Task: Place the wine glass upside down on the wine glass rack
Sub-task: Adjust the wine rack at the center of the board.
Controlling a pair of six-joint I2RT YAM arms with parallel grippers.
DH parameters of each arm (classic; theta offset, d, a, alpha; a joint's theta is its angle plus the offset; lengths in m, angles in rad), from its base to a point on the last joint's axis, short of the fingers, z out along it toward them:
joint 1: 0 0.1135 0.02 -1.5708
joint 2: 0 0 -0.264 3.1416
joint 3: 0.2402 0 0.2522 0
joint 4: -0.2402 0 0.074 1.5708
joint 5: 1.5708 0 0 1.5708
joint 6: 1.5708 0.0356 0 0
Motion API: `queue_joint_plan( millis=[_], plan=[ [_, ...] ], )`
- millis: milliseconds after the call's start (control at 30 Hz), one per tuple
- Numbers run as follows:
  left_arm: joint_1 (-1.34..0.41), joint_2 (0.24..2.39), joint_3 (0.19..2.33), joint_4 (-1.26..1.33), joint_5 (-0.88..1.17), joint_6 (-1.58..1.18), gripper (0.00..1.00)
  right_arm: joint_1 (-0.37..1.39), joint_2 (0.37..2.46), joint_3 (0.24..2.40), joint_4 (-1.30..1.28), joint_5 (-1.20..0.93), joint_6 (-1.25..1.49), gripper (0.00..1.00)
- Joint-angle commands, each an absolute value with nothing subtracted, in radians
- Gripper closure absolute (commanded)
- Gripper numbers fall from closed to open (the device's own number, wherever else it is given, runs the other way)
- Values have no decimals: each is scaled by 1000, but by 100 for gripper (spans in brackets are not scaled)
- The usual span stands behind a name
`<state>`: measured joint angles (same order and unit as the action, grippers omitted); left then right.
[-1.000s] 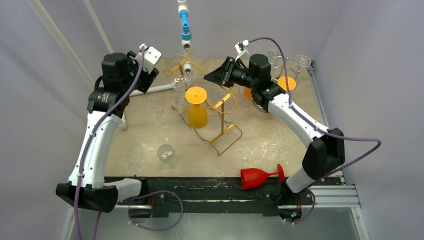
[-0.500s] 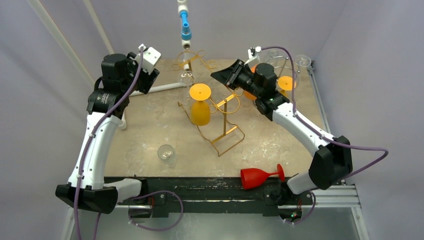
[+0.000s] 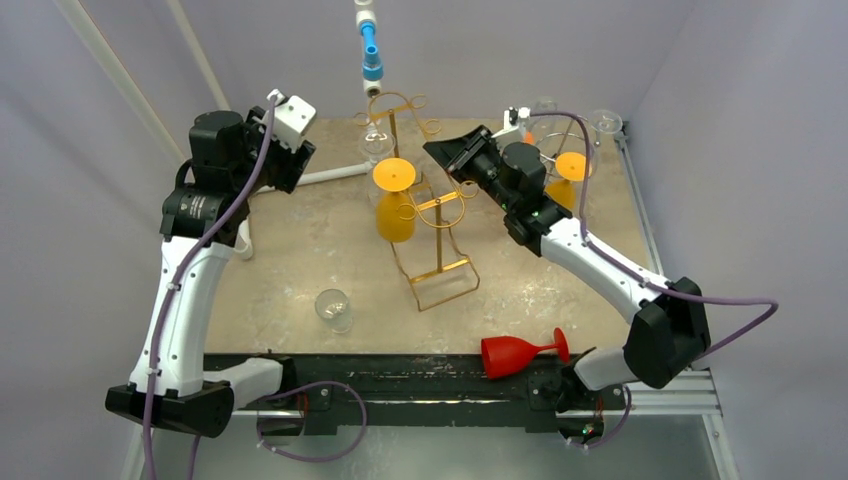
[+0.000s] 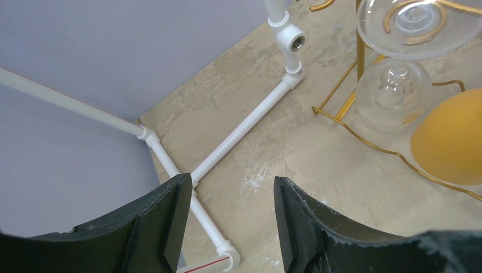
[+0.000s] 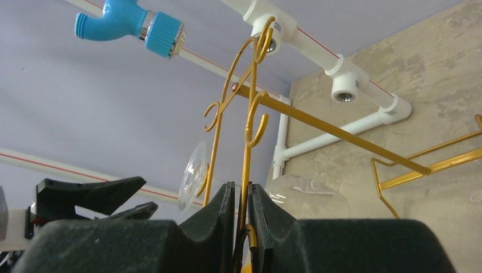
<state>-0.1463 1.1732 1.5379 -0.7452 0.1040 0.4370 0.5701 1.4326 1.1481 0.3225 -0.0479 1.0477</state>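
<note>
The gold wire wine glass rack stands mid-table. My right gripper is shut on one of its level wires, high at the rack's top. A yellow-orange wine glass hangs upside down on it, and a clear one hangs behind that. In the left wrist view both show at the right: clear glass, yellow bowl. My left gripper hovers open and empty at the back left, its fingers over bare table. A clear wine glass stands on the table front left.
A red wine glass lies on its side at the front edge. A second rack with orange and clear glasses stands back right. White pipes run along the back left; a blue tap hangs above the back.
The right arm has swung the rack round and shifted it, so its base now points toward the front. The hanging glasses moved with it. The left arm drew slightly back and left.
</note>
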Motion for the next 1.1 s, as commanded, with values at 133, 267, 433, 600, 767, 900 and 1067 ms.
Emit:
queue_joint_plan(
  millis=[133, 267, 433, 600, 767, 900, 1067],
  plan=[
    [-149, 1129, 1588, -770, 140, 412, 41, 649, 1383, 1061, 352, 273, 1055, 100],
    [-149, 1122, 1582, -769, 145, 411, 41, 659, 1369, 1008, 410, 315, 1090, 100],
    [-149, 1121, 1582, -769, 138, 417, 41, 660, 1377, 1029, 375, 286, 1089, 81],
    [-149, 1117, 1579, -766, 132, 427, 41, 653, 1339, 1059, 279, 216, 1037, 1],
    [-149, 1111, 1575, -758, 125, 435, 41, 622, 1291, 1086, 197, 152, 979, 1],
    [-149, 1109, 1575, -759, 120, 439, 41, 581, 1258, 1114, 131, 93, 936, 1],
    [-149, 1106, 1576, -758, 107, 445, 41, 504, 1257, 1219, 9, -50, 840, 1]
  ],
)
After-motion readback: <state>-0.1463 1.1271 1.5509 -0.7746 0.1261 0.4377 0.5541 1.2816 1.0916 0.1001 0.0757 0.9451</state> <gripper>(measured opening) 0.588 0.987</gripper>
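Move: The right hand already grips the golden rack's right top rail; the rack's middle lies about 4 cm to its left, level fore and aft, some 15 cm below. The hanging yellow glass is about 7 cm left and 4 cm back, the clear glass 11 cm left and 2 cm ahead, both 8 cm lower; the silver rack stands 22 cm right, level, 15 cm lower. From the left hand, the golden rack is 21 cm right, 4 cm ahead, 16 cm lower. Turning clockwise about 10 degrees while easing slightly right and back, the right hand swivels the golden rack by its right top rail. Then its fingers spring wide open and let go; the hand dips some 3 cm, rolls its left side down and draws off to the right, away from the rack, rising a little at the end. The left hand, touching nothing, eases about 2 cm back and up. ##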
